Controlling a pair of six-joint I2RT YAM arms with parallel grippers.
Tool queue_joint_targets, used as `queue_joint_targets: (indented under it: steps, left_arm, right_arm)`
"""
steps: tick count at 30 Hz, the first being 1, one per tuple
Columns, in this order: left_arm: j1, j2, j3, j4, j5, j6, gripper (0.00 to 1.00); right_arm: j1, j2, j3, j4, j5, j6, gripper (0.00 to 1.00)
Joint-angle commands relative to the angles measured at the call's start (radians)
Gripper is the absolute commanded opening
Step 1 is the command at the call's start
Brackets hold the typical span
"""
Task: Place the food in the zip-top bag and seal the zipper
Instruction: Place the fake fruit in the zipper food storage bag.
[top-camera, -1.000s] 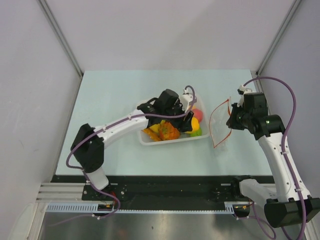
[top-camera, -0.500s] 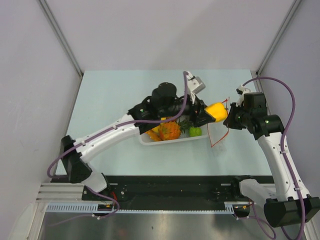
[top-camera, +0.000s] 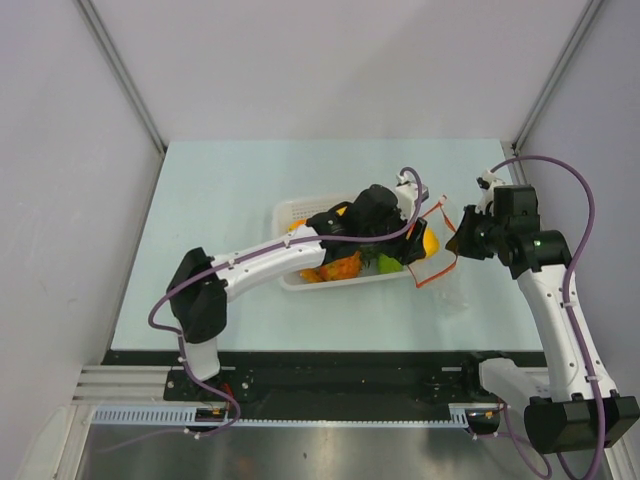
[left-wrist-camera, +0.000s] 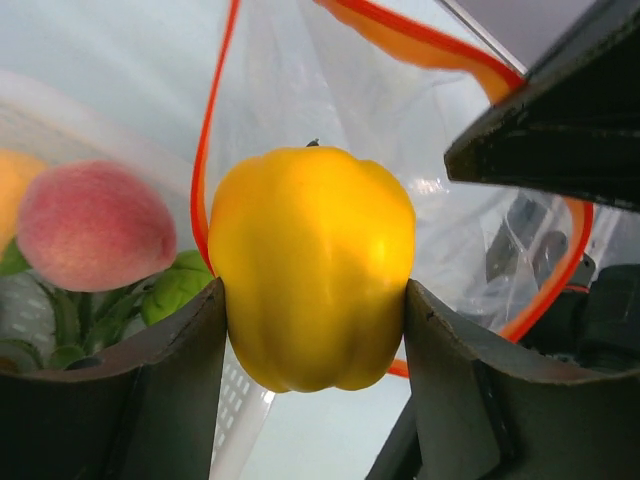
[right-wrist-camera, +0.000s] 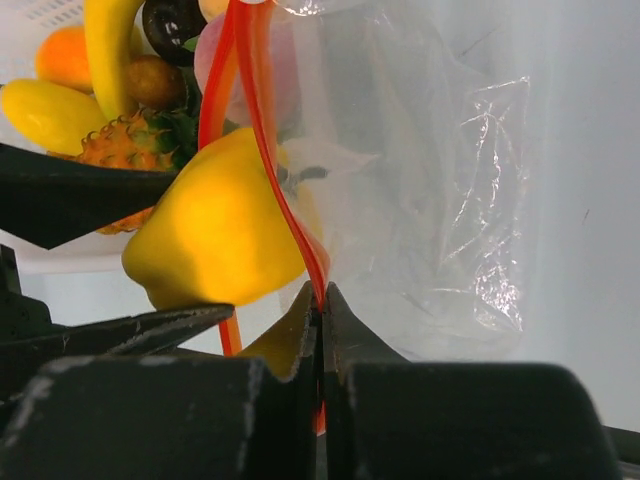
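My left gripper (top-camera: 424, 240) is shut on a yellow toy pepper (left-wrist-camera: 312, 265) and holds it at the open mouth of the clear zip-top bag (top-camera: 443, 268), inside the loop of the red-orange zipper (left-wrist-camera: 207, 150). The pepper (right-wrist-camera: 215, 235) also shows in the right wrist view, partly past the strip. My right gripper (right-wrist-camera: 322, 300) is shut on the zipper strip (right-wrist-camera: 265, 130) and holds the bag's mouth (top-camera: 450, 215) up. More food lies in the white basket (top-camera: 290, 212): a banana (right-wrist-camera: 105, 45), a pineapple (right-wrist-camera: 125, 150), a peach (left-wrist-camera: 95, 225) and green and orange pieces.
The basket stands mid-table just left of the bag. The bag's body (right-wrist-camera: 430, 200) lies crinkled on the pale table (top-camera: 220, 200) to the right. Grey walls close in left, right and behind.
My left arm lifted the yellow pepper out of the basket, swung right and brought it to the bag's mouth. The right gripper kept its hold on the zipper strip.
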Motion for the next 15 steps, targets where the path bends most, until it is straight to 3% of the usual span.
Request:
queue_joint_targets:
  steps: [1, 4, 5, 10, 15]
  left_arm:
    - [-0.007, -0.031, 0.105, -0.017, -0.080, 0.040, 0.78]
    - [-0.004, -0.092, 0.111, -0.021, -0.028, 0.076, 0.97]
    - [0.002, -0.111, 0.114, -0.032, -0.011, 0.089, 1.00]
    - [0.040, -0.226, 0.091, -0.072, 0.031, 0.164, 1.00]
    - [0.184, -0.246, -0.034, -0.037, 0.097, 0.164, 1.00]
  right_arm:
    - [-0.013, -0.017, 0.004, 0.010, -0.032, 0.003, 0.00]
    - [-0.034, -0.019, 0.004, 0.002, -0.035, -0.010, 0.00]
    - [-0.045, -0.017, 0.007, 0.002, -0.041, -0.015, 0.00]
    - [-0.114, -0.016, 0.018, -0.001, -0.109, -0.041, 0.00]
    - [-0.148, -0.013, 0.021, -0.002, -0.155, -0.050, 0.00]
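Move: The left hand holds the yellow pepper right at the open mouth of the zip-top bag, whose middle lies about 4 cm to the right, 1 cm ahead and some 5 cm below. The green pepper is roughly 7 cm to the left, level with it and 6 cm lower; the peach is about 6 cm ahead and 6 cm left, 6 cm lower. From the right hand, already pinching the bag's rim, the bag's middle is some 2 cm ahead and 5 cm down, neither left nor right. The left fingers spread wide at once and let go of the yellow pepper at the bag's mouth, and the emptied hand climbs about 10 cm off it, swinging some 5 cm to the left in the second half, back over the container's edge, its fingertips tipping up roughly 10 degrees. The right hand keeps its shut pinch on the zipper rim throughout and eases about 2 cm to the right with it. ##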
